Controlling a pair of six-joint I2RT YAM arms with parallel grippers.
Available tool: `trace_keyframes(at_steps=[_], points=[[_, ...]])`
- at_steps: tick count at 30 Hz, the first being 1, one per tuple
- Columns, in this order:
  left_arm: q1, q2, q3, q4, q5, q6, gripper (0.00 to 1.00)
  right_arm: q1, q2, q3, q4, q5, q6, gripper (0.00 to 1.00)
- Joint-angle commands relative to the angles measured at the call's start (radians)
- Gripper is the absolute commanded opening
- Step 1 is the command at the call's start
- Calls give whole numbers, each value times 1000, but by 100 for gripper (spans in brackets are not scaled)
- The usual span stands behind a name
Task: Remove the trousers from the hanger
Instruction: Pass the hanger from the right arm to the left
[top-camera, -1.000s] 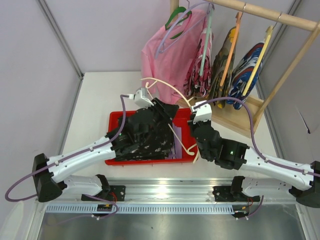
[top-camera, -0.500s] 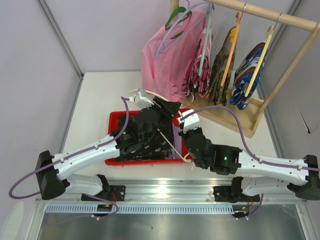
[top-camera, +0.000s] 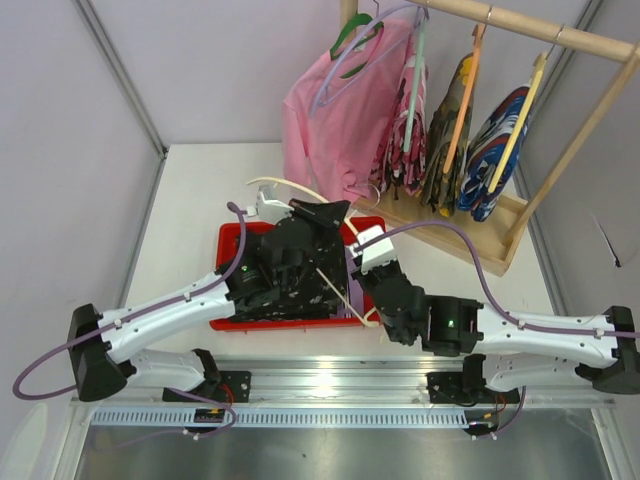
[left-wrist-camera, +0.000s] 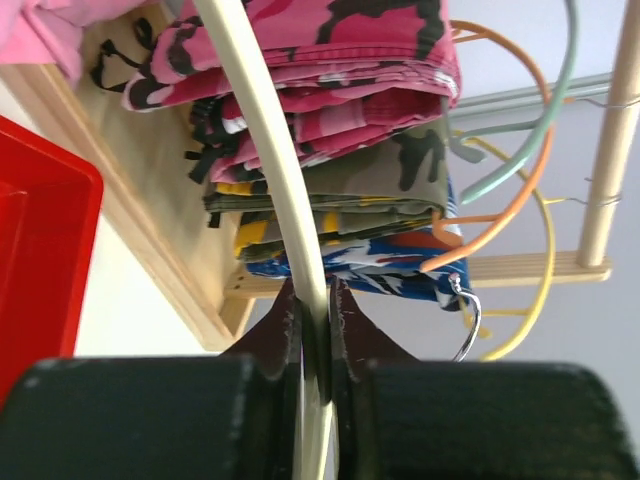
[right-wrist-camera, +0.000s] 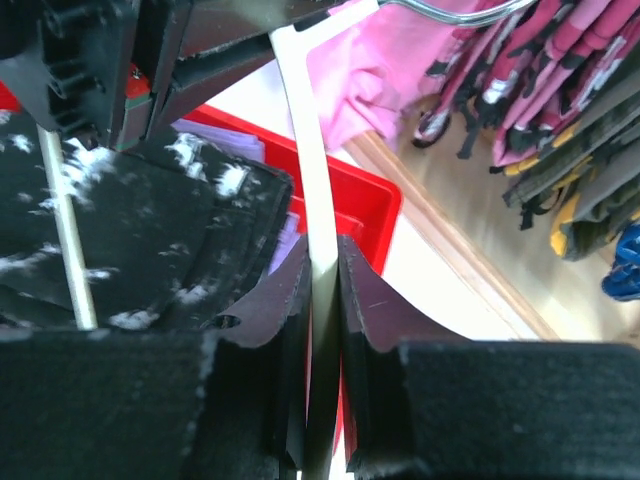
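A cream plastic hanger (top-camera: 285, 185) is held over the red tray (top-camera: 226, 245) by both grippers. My left gripper (left-wrist-camera: 312, 285) is shut on one curved arm of the hanger (left-wrist-camera: 262, 150), seen from above at the gripper (top-camera: 325, 212). My right gripper (right-wrist-camera: 322, 248) is shut on another arm of the hanger (right-wrist-camera: 303, 130), just right of the left one (top-camera: 355, 258). The black, white-speckled trousers (top-camera: 285, 275) lie bunched in the tray, with the hanger's thin bar (right-wrist-camera: 62, 235) running across them (right-wrist-camera: 160, 225). A strip of the lavender trousers (right-wrist-camera: 228, 140) shows beneath them.
A wooden rack (top-camera: 470, 235) stands at the back right with a pink shirt (top-camera: 330, 120) and several folded patterned garments (left-wrist-camera: 330, 110) on coloured hangers. A metal hook (left-wrist-camera: 466, 320) hangs near the rack. The tray's far rim (right-wrist-camera: 372, 195) lies close to the rack base.
My left gripper has closed on the hanger's arm. My right gripper and the hanger have shifted left, the gripper also nearer, over the tray.
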Motion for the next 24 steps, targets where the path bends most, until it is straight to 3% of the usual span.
trace_keyframes(at_steps=[1,2,4,6,9,12,17,24], points=[[9,-23,-8,44,-52,61,0,16,-62,22,32,-105,13,2],[15,-26,-22,66,-41,87,0,15,-94,32,-8,-135,31,21],[29,-52,-47,92,-10,93,0,13,-132,64,-50,-233,69,47],[54,-76,-97,136,59,128,0,12,-178,100,-145,-286,132,66],[66,-150,-171,175,119,152,0,6,-212,189,-286,-387,212,78],[64,-244,-269,202,159,152,0,-2,-253,228,-347,-478,270,81],[64,-376,-284,170,274,296,0,-11,-301,216,-340,-510,310,82],[61,-463,-301,55,488,429,0,-19,-222,234,-281,-512,327,81]])
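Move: I still have both hands on the hanger, the left gripping beside its hook, the right some 5 cm to the right of that and 6 cm nearer me. From my left hand the red tray's middle lies about 10 cm left, 1 cm ahead and 30 cm down, with the black trousers in it 12 cm left and 1 cm ahead. The pink shirt hangs roughly 22 cm ahead and 3 cm left. From my right hand the tray is about 18 cm left and 7 cm ahead, 27 cm below. My right fingers open wide and come off the hanger, and the right hand lifts about 9 cm while drawing back 7 cm, rolling its left side up and turning counter-clockwise. My left hand keeps its pinch, dips some 4 cm as it goes left, then pulls back and rises again, ending about 7 cm back and 5 cm left, turned some 20 degrees clockwise and tilted up. ##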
